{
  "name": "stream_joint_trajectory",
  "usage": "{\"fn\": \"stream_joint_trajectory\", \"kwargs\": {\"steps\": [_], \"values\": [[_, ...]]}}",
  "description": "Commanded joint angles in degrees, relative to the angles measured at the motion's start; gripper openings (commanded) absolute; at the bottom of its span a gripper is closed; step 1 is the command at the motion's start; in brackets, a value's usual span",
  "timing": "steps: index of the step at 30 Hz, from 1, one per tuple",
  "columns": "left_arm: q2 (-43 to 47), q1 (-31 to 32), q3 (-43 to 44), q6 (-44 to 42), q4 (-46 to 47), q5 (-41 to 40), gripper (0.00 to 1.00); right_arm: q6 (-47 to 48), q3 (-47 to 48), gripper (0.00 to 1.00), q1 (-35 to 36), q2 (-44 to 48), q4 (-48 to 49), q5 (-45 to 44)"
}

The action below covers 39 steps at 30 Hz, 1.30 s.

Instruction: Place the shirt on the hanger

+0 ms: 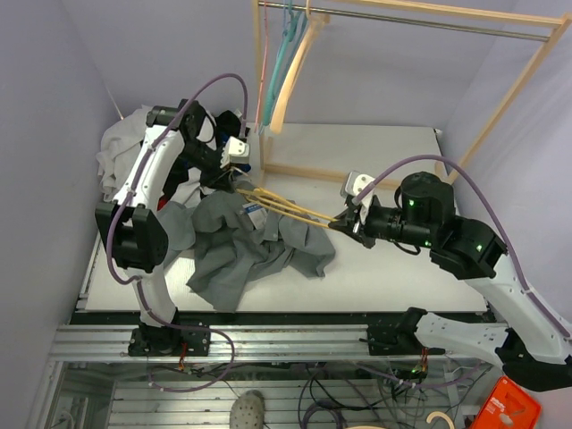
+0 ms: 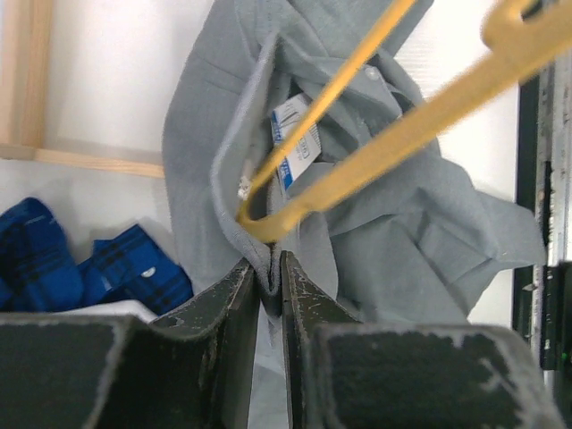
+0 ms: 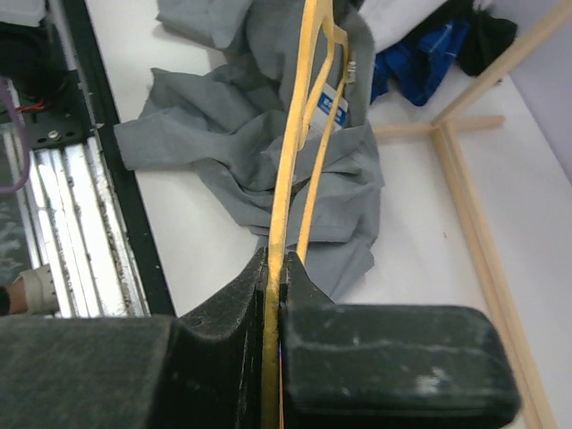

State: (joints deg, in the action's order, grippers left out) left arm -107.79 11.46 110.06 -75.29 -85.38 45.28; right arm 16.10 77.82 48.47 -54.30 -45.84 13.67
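The grey shirt point(image 1: 241, 250) lies crumpled on the white table, left of centre, its collar and label point(image 2: 295, 143) lifted. My left gripper point(image 2: 268, 268) is shut on a fold of the shirt point(image 2: 402, 241) at the collar edge. The yellow hanger point(image 1: 290, 208) stretches across from right to left, one end poked into the collar opening point(image 2: 259, 228). My right gripper point(image 3: 275, 268) is shut on the hanger point(image 3: 299, 134) at its other end, holding it above the shirt point(image 3: 232, 143).
A wooden clothes rack point(image 1: 420, 18) stands at the back with a teal hanger point(image 1: 284, 49) and a cream hanger point(image 1: 295, 71) on it. A pile of white and dark blue garments point(image 1: 134, 147) sits at the far left. Blue plaid cloth point(image 2: 80, 259) lies near the left gripper.
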Motion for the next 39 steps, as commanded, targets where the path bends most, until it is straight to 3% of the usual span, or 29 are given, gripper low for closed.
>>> {"fn": "stream_joint_trajectory", "kwargs": {"steps": [1, 11, 17, 19, 21, 24, 29, 31, 36, 39], "values": [[2.8, 0.7, 5.4, -3.7, -0.5, -2.0, 0.25, 0.3, -0.6, 0.0, 0.0, -0.8, -1.8, 9.3], [3.9, 0.7, 10.1, -9.9, -0.5, -4.6, 0.24, -0.5, 3.8, 0.0, 0.0, -0.4, -7.8, 4.8], [6.2, 0.7, 5.9, -7.2, -0.5, -3.3, 0.24, 0.0, 0.1, 0.0, 0.0, 2.2, -2.5, -9.1], [7.1, 0.7, 2.7, -3.8, -0.6, -5.3, 0.31, 0.0, -0.7, 0.0, 0.0, 3.2, -0.6, -12.7], [8.3, 0.4, -1.5, 2.0, -0.7, -7.6, 0.5, 0.0, -0.8, 0.0, 0.0, 4.4, 0.9, -15.8], [13.2, -1.0, -11.6, 6.3, -0.7, -7.6, 0.63, 0.2, -0.7, 0.0, 0.0, 5.6, 1.2, -21.1], [20.7, -1.4, -24.6, 5.9, -0.5, -6.6, 0.72, -0.8, -0.2, 0.0, 0.0, 6.2, 1.0, -19.3], [18.6, -2.3, -23.3, 7.9, 0.3, -5.4, 1.0, -1.8, 0.8, 0.0, 0.0, 6.0, 0.7, -17.2], [7.8, -8.5, -14.0, 13.8, 0.7, 3.6, 0.97, -6.8, 5.5, 0.0, 0.0, 5.2, -4.2, -5.8], [1.2, -8.9, -11.2, 14.7, -0.4, 4.3, 0.97, -9.4, 6.2, 0.0, 0.0, 6.3, -5.1, -2.3]]}}
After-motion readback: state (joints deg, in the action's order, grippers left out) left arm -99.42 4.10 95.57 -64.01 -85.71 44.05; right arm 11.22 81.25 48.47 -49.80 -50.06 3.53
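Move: My left fingers are still pinching the grey shirt's collar edge, with the left end of the yellow hanger about 3 cm to their right and 2 cm above. The shirt's white label lies some 6 cm right, 4 cm back and 14 cm below, and the blue cloth about 8 cm ahead, 1 cm right and 17 cm down. From my right hand, which grips the hanger's other end, the pinched collar edge is roughly 24 cm left, 13 cm ahead and 12 cm lower. With my left hand I raise the pinched edge about 5 cm at the hanger's left end, tilting as I go, then swing back some 12 cm, down and a little left, opening the fingers wide to let go of the shirt, and finally ease forward again above it. My right hand keeps its grip on the hanger, dips slightly back and down, then draws it right and forward, away from the collar, with a clockwise turn, before coming partway back and rising. ##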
